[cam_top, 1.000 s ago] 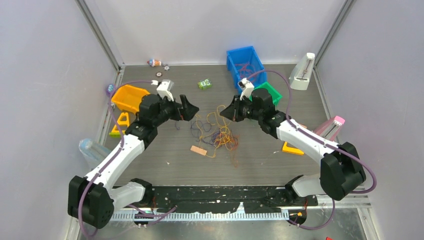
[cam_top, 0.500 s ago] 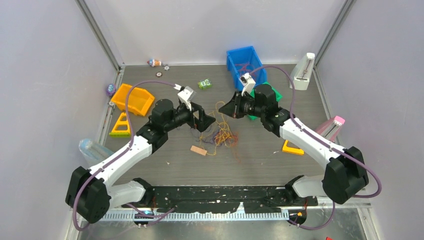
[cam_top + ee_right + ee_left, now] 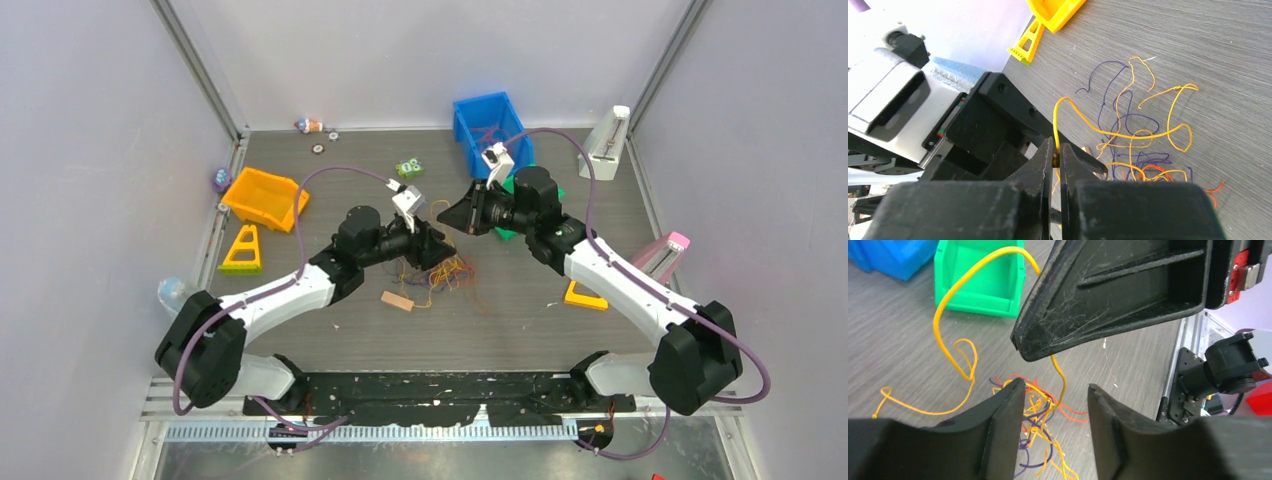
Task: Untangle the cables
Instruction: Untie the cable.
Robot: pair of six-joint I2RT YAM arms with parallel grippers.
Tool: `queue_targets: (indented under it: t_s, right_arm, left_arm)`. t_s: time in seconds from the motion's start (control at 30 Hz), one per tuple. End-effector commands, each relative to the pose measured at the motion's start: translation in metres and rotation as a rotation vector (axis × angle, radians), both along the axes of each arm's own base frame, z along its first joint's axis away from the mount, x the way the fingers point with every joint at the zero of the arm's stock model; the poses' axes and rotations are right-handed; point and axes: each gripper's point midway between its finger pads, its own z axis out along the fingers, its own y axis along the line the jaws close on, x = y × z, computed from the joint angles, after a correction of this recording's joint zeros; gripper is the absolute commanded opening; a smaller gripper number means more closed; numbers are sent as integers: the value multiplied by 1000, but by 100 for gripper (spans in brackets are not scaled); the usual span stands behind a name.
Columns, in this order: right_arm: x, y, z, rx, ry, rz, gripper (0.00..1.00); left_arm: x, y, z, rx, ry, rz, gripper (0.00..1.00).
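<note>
The cables lie as a tangle of thin orange-yellow, red and purple strands in the middle of the table. My right gripper hovers high above and behind the tangle, shut on one orange-yellow cable that loops down into the heap. My left gripper sits high over the tangle's middle. In the left wrist view its jaws stand open, and the held strand hangs from the right gripper down between them without being pinched. The knot lies right below.
A green bin and a blue bin stand behind the right arm. An orange bin and a yellow triangle are at the left. A small wooden block lies near the tangle, and an orange flat piece at the right.
My left arm has swung right from beside the orange bin to the tangle, and its jaws have narrowed. The right gripper kept its cable and shifted slightly back.
</note>
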Motion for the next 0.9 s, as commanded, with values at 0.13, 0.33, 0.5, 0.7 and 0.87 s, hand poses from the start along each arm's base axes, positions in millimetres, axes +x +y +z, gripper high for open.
queue_targets:
  t_s: [0.13,0.33,0.5,0.7,0.87]
  right_arm:
    - [-8,-4,29,66,-58,0,13]
    - [-4,-47,-4,-51,-45,-171,82]
    - [-11,-83,-31,-123,-65,-241,83]
    - [-29,-91,-65,-149,-83,-203,82]
    - [-37,-77,-78,-87,-106,-124,80]
  left_arm:
    - [6,-25,41,-148,-48,-64,0]
    - [15,-11,43,-152,-39,25,0]
    - [11,2,47,-146,-33,33,0]
    - [1,10,51,-144,-45,31,0]
    - [-2,12,57,-146,-51,28,0]
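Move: Just off the left fingertips, some 2 cm to the right and level with the pads, hangs the yellow cable, still pinched above by the right hand; from the right hand that stretch is about 4 cm back and 4 cm below. The tangle on the table lies almost straight under the left hand, about 18 cm down. From the left hand, the wooden block is 8 cm back and 10 cm left, the green bin 14 cm ahead and 16 cm right. Easing about 1.5 cm to its right, the left hand shuts its part-open fingers on the yellow cable just below the right fingertips, then lifts it about 4 cm. Once the left grip is shut, the right hand opens, lets go of the cable and swings away to its right and down, about 9 cm each, drawing back 4 cm, jaws wide, turning slightly clockwise. ##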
